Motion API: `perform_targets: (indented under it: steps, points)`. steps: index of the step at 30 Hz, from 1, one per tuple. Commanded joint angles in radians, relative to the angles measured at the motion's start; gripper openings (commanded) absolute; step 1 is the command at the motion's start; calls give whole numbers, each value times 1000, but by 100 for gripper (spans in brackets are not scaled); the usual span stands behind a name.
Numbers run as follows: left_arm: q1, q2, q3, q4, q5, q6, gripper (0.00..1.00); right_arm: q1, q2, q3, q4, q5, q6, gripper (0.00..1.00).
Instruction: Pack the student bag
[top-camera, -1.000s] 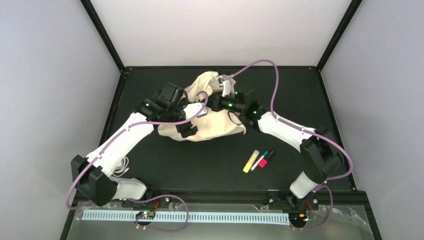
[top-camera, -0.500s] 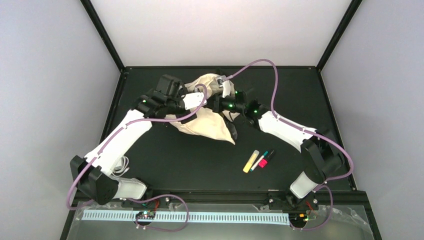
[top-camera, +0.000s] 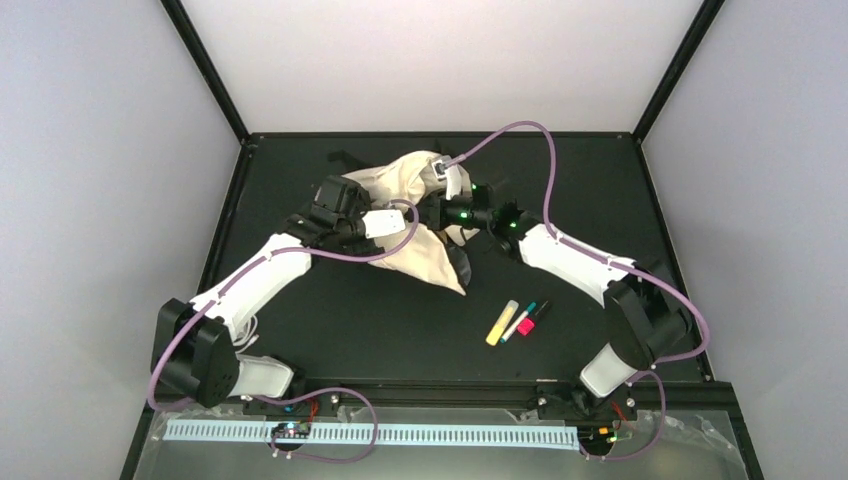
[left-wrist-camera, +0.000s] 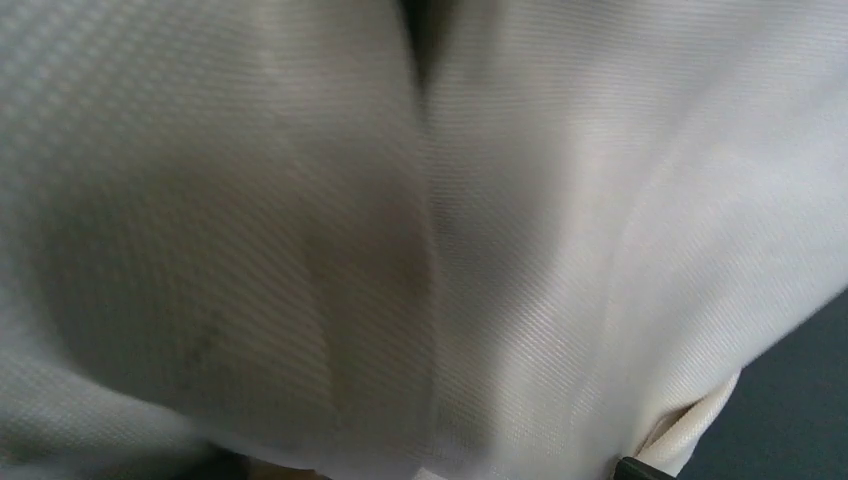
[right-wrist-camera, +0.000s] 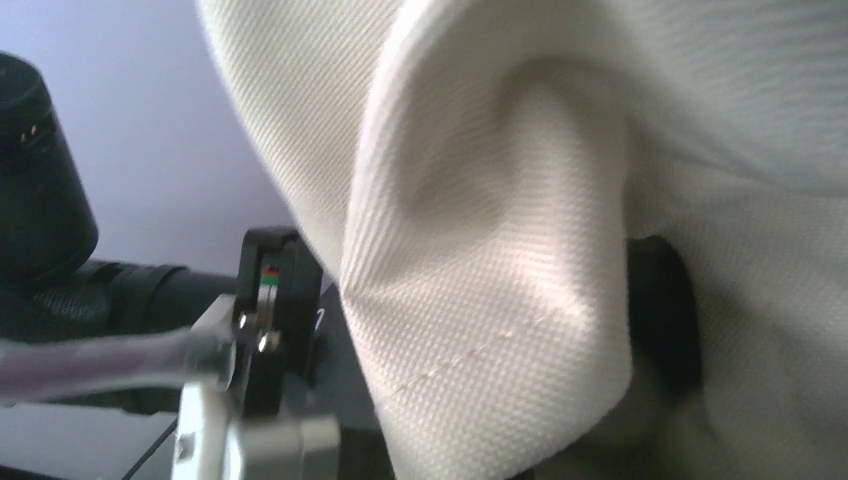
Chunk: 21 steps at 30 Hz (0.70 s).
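Observation:
The student bag (top-camera: 425, 255), cream fabric with a dark strap (top-camera: 345, 157) at its far left, hangs bunched between both arms at the table's far middle. Its lower corner points down toward the table. My left gripper (top-camera: 390, 222) is pressed into the bag's left side. Its fingers are hidden, and cream weave (left-wrist-camera: 400, 250) fills the left wrist view. My right gripper (top-camera: 440, 205) is at the bag's upper right, fingers hidden under a fabric fold (right-wrist-camera: 480, 250). Only the right one seems shut on the fabric, which holds the bag up.
A yellow highlighter (top-camera: 502, 322), a teal pen (top-camera: 519, 320) and a pink-and-black marker (top-camera: 533, 318) lie together on the black table, right of centre. A white cable (top-camera: 245, 330) lies by the left arm's base. Part of the left arm (right-wrist-camera: 270, 300) shows in the right wrist view.
The left gripper has moved a little lower at the bag. The bag went from spread wide to folded and hanging in a point. The right gripper barely moved.

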Motion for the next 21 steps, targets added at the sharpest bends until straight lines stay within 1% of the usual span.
perform_targets:
  steps: [1,2,3,4,5,6,7,8,9,14,21]
  points:
    - [1,19,13,260,-85,36,94,-7,-53,-29,-19,-42,-35,1]
    - [1,21,11,266,-72,33,87,-7,-57,-32,-34,-53,-43,1]
    - [1,22,11,262,-45,29,78,-7,-60,-31,-48,-69,-52,1]
    - [2,21,10,256,-13,21,64,-8,-60,-27,-62,-85,-62,1]
    - [5,18,6,251,22,11,47,-8,-63,-22,-82,-100,-72,1]
    - [6,17,1,250,50,0,25,-11,-72,-20,-98,-112,-81,1]
    - [7,18,-3,252,63,-9,7,-16,-84,-22,-108,-118,-85,1]
    - [9,18,-7,256,65,-16,2,-25,-100,-27,-123,-122,-90,1]
    - [13,19,-10,262,59,-20,2,-34,-117,-30,-145,-119,-102,1]
    - [64,14,1,289,35,-52,2,-64,-198,-40,-289,-83,-191,1]
    - [83,1,55,213,10,-14,2,-80,-268,8,-460,-41,-291,1]
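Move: The bag cloth the open left fingers will close on lies about 3 cm ahead, 1 cm right and 1 cm up from them. The bag's low near corner is roughly 20 cm to the left hand's right, 11 cm back and 6 cm down. From the right hand, already shut at the bag's rim, that cloth lies some 11 cm left, 2 cm back and 8 cm down; the low corner is 8 cm right, 15 cm back and 14 cm down. Left hand pinches bag cloth, easing forward-up about 5 cm; the shut right hand draws right and back 6 cm. ##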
